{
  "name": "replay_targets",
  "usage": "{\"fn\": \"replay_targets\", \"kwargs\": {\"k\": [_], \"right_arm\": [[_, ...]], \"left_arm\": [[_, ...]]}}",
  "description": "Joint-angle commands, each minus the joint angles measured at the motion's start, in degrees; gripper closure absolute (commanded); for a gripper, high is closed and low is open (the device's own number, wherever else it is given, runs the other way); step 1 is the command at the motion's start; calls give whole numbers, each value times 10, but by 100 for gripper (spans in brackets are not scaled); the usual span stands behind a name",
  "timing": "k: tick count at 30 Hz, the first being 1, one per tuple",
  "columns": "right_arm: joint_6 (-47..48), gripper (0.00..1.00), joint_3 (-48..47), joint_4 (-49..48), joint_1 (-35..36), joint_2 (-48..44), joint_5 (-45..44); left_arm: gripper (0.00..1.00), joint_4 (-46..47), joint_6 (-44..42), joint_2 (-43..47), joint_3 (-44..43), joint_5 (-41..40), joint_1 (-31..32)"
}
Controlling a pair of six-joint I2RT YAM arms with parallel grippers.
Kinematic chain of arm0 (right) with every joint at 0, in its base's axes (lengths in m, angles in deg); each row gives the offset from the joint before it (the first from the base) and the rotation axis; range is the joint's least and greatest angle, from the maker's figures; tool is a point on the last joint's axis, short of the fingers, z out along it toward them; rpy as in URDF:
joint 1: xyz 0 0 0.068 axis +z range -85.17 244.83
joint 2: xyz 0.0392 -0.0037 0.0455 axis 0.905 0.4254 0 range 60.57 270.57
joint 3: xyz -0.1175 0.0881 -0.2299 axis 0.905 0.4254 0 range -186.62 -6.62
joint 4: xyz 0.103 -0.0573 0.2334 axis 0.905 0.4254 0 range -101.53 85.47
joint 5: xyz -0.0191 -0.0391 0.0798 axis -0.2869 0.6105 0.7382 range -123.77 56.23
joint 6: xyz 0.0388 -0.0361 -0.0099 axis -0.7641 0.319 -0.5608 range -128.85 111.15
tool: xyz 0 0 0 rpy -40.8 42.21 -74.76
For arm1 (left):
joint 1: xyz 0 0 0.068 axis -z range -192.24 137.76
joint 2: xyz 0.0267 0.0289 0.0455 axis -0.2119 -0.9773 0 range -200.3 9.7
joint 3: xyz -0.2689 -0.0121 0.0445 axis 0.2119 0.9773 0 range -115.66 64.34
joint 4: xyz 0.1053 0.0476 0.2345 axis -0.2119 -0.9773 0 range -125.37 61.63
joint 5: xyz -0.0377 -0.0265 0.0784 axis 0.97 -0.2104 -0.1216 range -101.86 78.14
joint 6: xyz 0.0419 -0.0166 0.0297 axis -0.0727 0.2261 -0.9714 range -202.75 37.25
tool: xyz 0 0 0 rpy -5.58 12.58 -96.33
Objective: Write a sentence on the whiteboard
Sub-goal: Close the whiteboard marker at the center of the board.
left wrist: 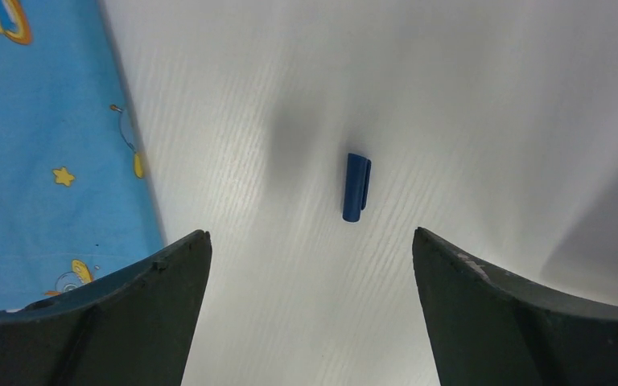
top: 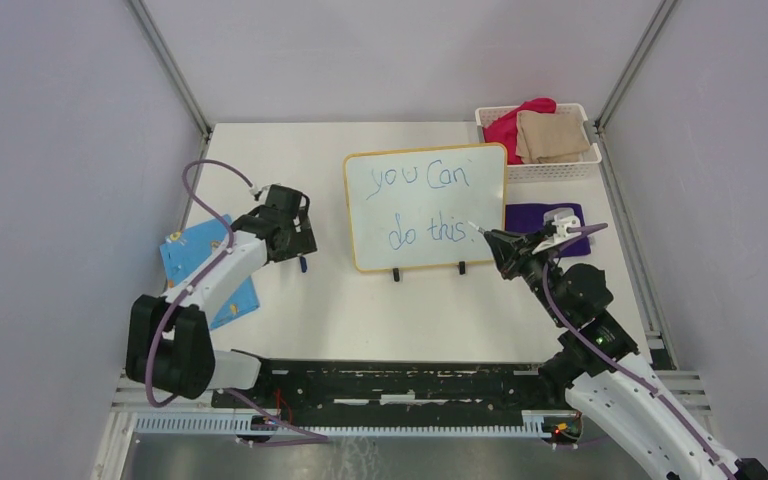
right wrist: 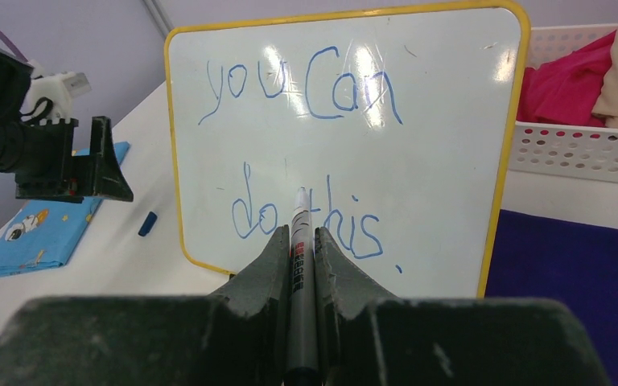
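Observation:
The whiteboard, white with a yellow rim, stands upright mid-table on two black feet. The sentence in blue marker reads "you Can do this." in two lines. My right gripper is shut on a grey marker, whose tip points at the board a little off its surface near the lower line. My left gripper hangs open over the table left of the board. Just beyond its fingers a blue marker cap lies on the table.
A blue printed cloth lies at the left under the left arm. A white basket with red and beige cloths sits at the back right. A purple cloth lies right of the board.

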Motion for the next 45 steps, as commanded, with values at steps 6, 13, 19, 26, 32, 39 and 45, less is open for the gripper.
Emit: {"fn": "replay_targets", "kwargs": {"k": [6, 13, 19, 26, 32, 39, 45], "right_arm": [[18, 100, -15, -14, 6, -10, 8], [21, 100, -11, -19, 9, -8, 5], [23, 100, -11, -21, 11, -7, 3], [25, 100, -10, -21, 12, -7, 3], [27, 100, -13, -18, 12, -3, 2], [27, 100, -16, -17, 12, 3, 2], [28, 100, -18, -17, 12, 5, 2]], "left_arm": [[11, 26, 19, -79, -18, 82, -1], [20, 27, -1, -142, -38, 79, -1], [29, 32, -13, -175, -43, 70, -1], [36, 46, -18, -209, -48, 66, -2], [41, 60, -27, -229, -45, 78, -9], [49, 64, -30, -232, -36, 83, -21], [50, 62, -37, -224, -22, 86, -30]]}}
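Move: The blue marker cap lies on the table about 9 cm below the open left hand, some 2 cm ahead and 3 cm to its right. The folded blue cloth is centred roughly 21 cm to that hand's left and 1 cm ahead, and the whiteboard's middle some 35 cm right and 16 cm ahead, both at table height. From the right hand, the cap is about 43 cm left, 9 cm ahead and 25 cm below. Left hand sinks about 8.5 cm, tipping downward, then creeps 2.5 cm forward, half-closing its fingers around the cap. ##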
